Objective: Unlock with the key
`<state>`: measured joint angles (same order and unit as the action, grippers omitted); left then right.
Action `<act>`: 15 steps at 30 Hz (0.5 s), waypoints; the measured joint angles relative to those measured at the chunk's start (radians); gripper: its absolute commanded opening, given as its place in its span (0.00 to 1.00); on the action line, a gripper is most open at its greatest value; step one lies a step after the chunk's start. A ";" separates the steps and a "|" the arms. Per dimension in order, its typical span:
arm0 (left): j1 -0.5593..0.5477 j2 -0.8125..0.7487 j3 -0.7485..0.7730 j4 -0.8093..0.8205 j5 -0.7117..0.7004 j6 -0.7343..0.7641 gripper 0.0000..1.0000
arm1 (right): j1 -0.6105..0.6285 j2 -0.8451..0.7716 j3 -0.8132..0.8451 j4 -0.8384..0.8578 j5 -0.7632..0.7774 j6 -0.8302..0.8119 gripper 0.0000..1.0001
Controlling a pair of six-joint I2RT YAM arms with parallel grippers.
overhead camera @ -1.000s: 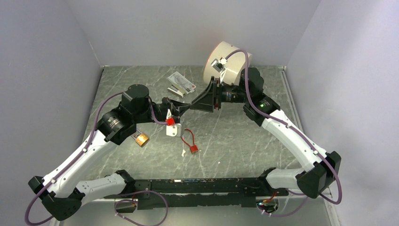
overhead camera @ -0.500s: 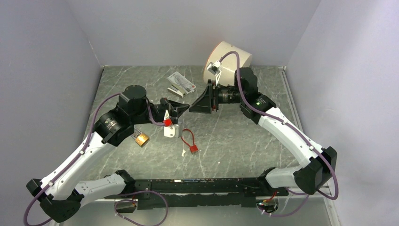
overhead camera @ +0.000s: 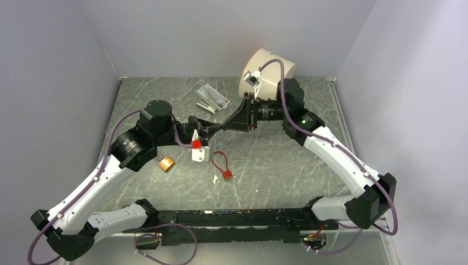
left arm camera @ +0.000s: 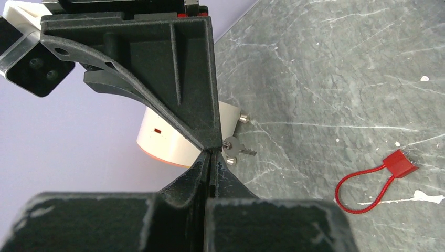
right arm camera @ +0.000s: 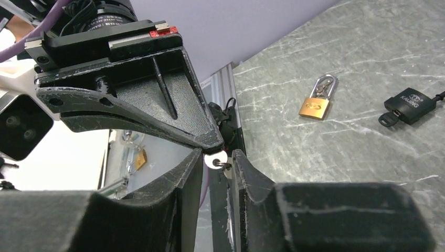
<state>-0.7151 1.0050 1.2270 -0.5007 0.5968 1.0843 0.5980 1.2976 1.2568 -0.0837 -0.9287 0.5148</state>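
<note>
A small silver key on a ring sticks out of my left gripper, whose fingers are shut on it above the table. My right gripper faces it tip to tip. Its two fingers stand a little apart on either side of the key's round head, without clamping it. In the top view the left gripper and the right gripper meet at mid-table. The brass padlock lies on the table under the left arm, also visible in the right wrist view.
A red cable loop with a red tag lies near the middle. A white round container stands at the back. A stapler and card lie behind the grippers. A black tag marked KAUNG rests beside the padlock.
The right gripper has stayed at the left gripper's tips and its fingers have narrowed around the key. The left arm has shifted slightly, still shut.
</note>
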 measured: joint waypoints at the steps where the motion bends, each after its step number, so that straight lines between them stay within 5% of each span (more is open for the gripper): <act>1: 0.000 0.000 0.000 0.000 0.001 -0.002 0.03 | 0.000 0.000 0.000 0.000 -0.002 0.000 0.28; 5: 0.000 0.000 0.002 0.000 0.006 -0.009 0.07 | 0.000 0.000 0.000 0.001 -0.010 -0.002 0.13; 9: 0.000 0.000 0.003 -0.012 0.009 -0.035 0.24 | 0.000 -0.003 0.000 0.003 -0.020 0.006 0.03; 15: 0.000 0.006 0.029 -0.036 0.002 -0.090 0.27 | 0.000 -0.005 -0.006 0.017 -0.011 0.040 0.00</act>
<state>-0.7147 1.0115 1.2560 -0.5365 0.5991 0.9939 0.5980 1.2922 1.2503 -0.0669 -0.9394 0.5549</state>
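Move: The left fingers hold the small ring of keys, whose middle is about 1 cm to the left hand's right. It also lies some 1 cm to the right hand's left, level with it. From the right hand, the red cable lock is on the table about 36 cm below and 3 cm back, with no sideways offset. The brass padlock is roughly 21 cm left and 1 cm back at table height. The white paper is about 24 cm ahead and 5 cm left, equally low. The right fingertips shut on the keys in mid-air, going from about a third open to closed, while the left fingers then let go of them, parting to roughly a quarter open. Both hands stay nearly in place, easing back by about half a centimetre; the left hand also turns some 5 degrees about the sideways axis. ##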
